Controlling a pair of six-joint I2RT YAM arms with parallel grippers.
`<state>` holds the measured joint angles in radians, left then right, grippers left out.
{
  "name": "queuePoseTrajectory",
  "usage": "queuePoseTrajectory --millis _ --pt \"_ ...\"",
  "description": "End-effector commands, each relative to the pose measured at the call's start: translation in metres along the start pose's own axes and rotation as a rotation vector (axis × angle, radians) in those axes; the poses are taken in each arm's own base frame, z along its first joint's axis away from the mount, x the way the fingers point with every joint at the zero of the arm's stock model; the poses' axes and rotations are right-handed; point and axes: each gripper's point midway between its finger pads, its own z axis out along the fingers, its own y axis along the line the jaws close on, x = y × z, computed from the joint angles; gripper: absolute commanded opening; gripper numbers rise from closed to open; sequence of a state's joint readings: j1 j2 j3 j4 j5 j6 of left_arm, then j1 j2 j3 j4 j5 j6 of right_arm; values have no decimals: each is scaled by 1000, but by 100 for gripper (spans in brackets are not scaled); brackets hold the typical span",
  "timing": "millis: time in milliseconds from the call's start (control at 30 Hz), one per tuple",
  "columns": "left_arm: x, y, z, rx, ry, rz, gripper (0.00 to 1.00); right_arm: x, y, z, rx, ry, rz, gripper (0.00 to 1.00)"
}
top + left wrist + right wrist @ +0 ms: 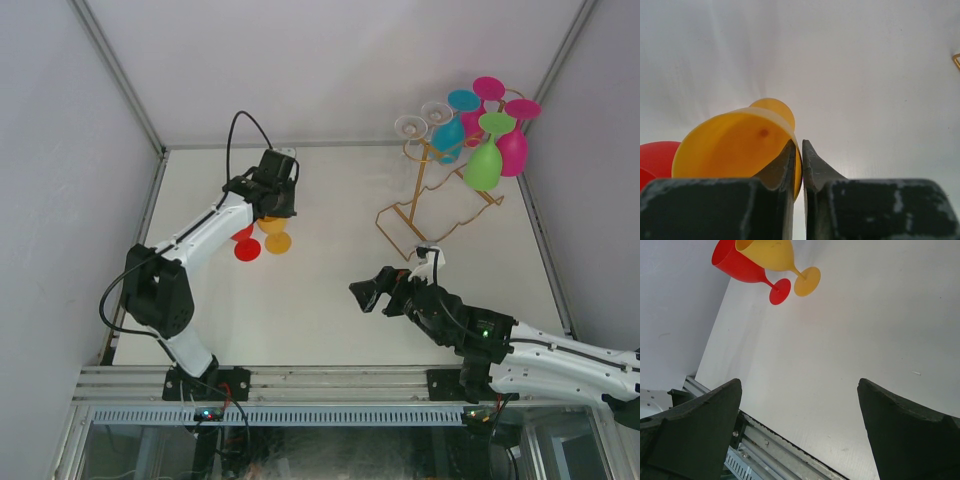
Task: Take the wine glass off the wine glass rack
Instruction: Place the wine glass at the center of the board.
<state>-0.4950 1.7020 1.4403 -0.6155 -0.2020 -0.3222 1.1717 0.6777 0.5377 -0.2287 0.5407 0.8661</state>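
Observation:
The gold wire wine glass rack [430, 215] stands at the back right with green [483, 165], pink [513, 150], blue [447, 135] and clear [410, 127] wine glasses hanging bowl-down from its arms. A yellow wine glass [277, 240] [735, 145] [775, 255] stands on the table at the left, beside a red one [247, 249] [740, 265]. My left gripper [271, 212] [799, 150] is over the yellow glass, shut on its rim wall, one finger inside the bowl and one outside. My right gripper [365, 293] [800, 382] hovers open and empty at mid table.
White walls close the table in at the left, back and right. A metal rail [770, 450] runs along the near edge under my right gripper. The rack's rectangular base [400, 225] lies just beyond my right wrist.

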Motion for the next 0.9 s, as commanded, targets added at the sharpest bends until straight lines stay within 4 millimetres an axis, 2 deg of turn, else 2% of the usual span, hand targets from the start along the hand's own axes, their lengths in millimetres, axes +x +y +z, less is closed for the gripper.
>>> queuePoseTrajectory --millis 0,333,633,867 --pt "-5 3 -6 -15 7 -6 14 -12 8 -2 -23 -33 20 98" --pt "-12 -1 -14 2 -5 -23 29 -13 8 -3 -27 -35 16 98" --pt "-31 -2 -42 35 -79 -23 46 -14 6 -4 -22 -38 7 98" --pt "-39 -3 -63 76 -138 -36 50 -19 3 -7 -18 -56 -4 98"
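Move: The orange wine glass stands upright with its rim wall between the left fingertips; its middle is about 3 cm to that hand's left, 1 cm ahead and some 6 cm below. The red wine glass stands about 7 cm to the left of the orange one and 2 cm nearer the base. From the idle right hand the orange glass lies roughly 20 cm ahead, 18 cm to its left and 9 cm below. The left hand lets go of the orange glass's rim on its right side, its nearly shut fingers spreading steadily to about half open while the hand sinks about 1 cm and eases back and slightly left, the fingers tipping down a few degrees. Then, still drifting back (nearly 2 cm in all), it turns upward and lifts some 3 cm from its lowest point, the tilt mostly undone, with one fingertip over the cup and the other outside the rim. ##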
